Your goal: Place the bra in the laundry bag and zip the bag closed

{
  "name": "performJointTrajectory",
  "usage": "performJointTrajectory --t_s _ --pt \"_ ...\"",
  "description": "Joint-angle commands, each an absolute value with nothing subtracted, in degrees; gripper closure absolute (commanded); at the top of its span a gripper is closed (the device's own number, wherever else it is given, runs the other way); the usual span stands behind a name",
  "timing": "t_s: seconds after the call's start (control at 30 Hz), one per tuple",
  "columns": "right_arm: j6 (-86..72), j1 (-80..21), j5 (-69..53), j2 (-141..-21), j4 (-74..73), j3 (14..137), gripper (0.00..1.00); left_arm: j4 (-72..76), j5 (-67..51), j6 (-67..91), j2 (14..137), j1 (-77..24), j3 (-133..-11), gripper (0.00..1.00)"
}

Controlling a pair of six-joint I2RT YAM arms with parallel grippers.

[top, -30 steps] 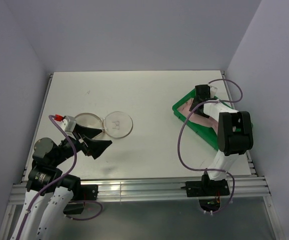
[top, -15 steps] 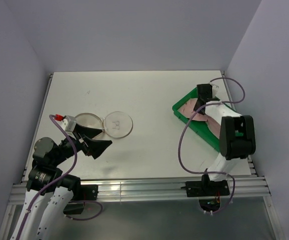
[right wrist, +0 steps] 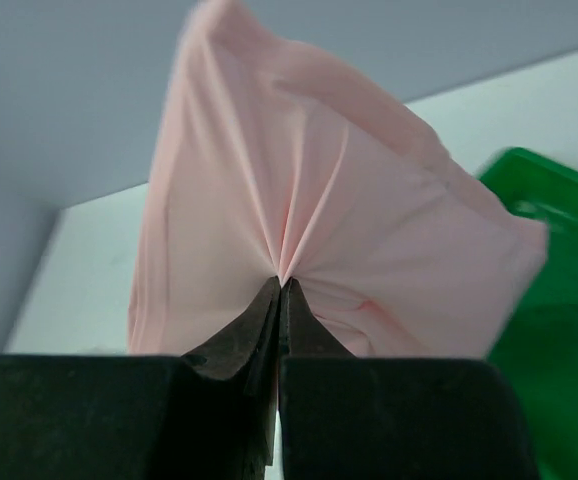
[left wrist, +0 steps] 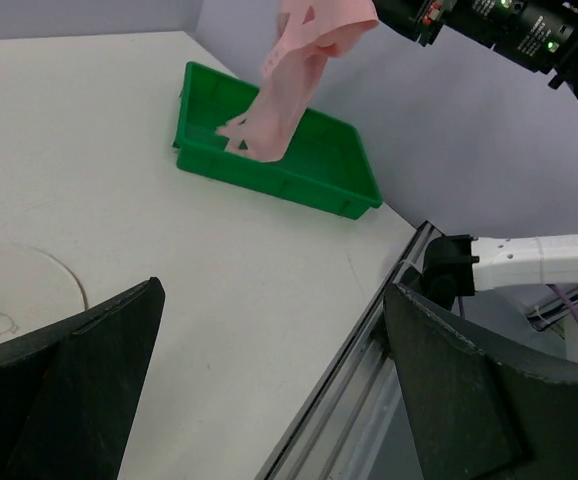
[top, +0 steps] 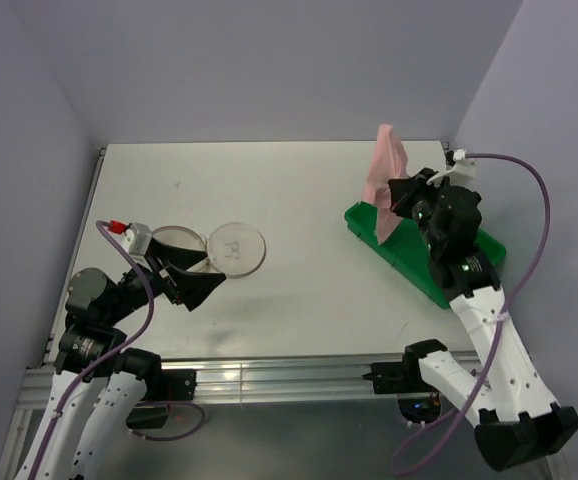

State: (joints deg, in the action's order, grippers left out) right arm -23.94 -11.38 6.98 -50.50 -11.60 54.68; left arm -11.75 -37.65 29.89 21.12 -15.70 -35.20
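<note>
The pale pink bra (top: pixel 383 172) hangs in the air over the back end of the green tray (top: pixel 421 268), pinched at a fold by my right gripper (top: pixel 396 196), which is shut on it. In the right wrist view the cloth (right wrist: pixel 309 200) bunches at the closed tips of that gripper (right wrist: pixel 281 283). From the left wrist view, the bra's (left wrist: pixel 291 70) lower end dangles down to the tray (left wrist: pixel 279 178). The laundry bag (top: pixel 237 248) lies open on the table as two round mesh discs. Just in front of it my left gripper (top: pixel 185 277) is open and holds nothing (left wrist: pixel 272 292).
The green tray sits at the table's right edge, close to the right wall. The table's metal front rail (left wrist: pixel 369 370) runs well in front of my left gripper. One bag disc (left wrist: pixel 19 290) shows at the left of the left wrist view.
My right gripper shut on the bra in the tray and lifted it high above the tray, the arm swinging up. My left arm has barely moved.
</note>
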Motion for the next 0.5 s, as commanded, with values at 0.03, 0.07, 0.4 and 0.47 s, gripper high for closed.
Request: performJointTrajectory --t_s 0.03,0.07,0.4,0.47 --pt "-29.6 -15.5 -16.4 -45.2 -8.6 54.1 1.00 -2.0 -42.7 32.5 22.4 -15.4 -37.8 0.01" --pt "-32.1 -16.4 -19.1 -44.0 -7.7 54.1 1.00 -0.6 -43.5 34.3 22.8 -15.4 -37.3 0.01" --pt "-44.4 -31.7 -41.1 -42.3 9.6 50.3 1.00 15.8 -44.7 44.4 21.3 -16.0 -28.6 0.01" --pt "-44.7 -34.6 -41.6 -42.1 9.8 48.9 1.00 18.8 -43.5 45.3 21.3 -16.3 -26.5 0.01"
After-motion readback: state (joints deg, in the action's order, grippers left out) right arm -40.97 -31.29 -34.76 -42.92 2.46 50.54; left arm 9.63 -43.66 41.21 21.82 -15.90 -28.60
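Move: The bra already hangs pinched in my right hand. The laundry bag, two flat clear discs side by side, lies about 48 cm to this hand's left, level with it fore and aft, and 31 cm below. The green tray's middle is some 17 cm to its right, 1 cm ahead and 30 cm below. From my open left hand, the bra is about 17 cm ahead and 40 cm right at much the same height; the bag is 16 cm ahead, 6 cm left and 29 cm below. I swing the bra off the tray side with my right hand, about 18 cm left and nearly as far back, climbing some 6 cm, towards my left hand and the bag. On the way I turn that hand about 60 degrees counter-clockwise, its left side rolling up, fingers still shut on the cloth. My left hand stays open, lifts about 3 cm, sinks back slightly and turns a little clockwise. ##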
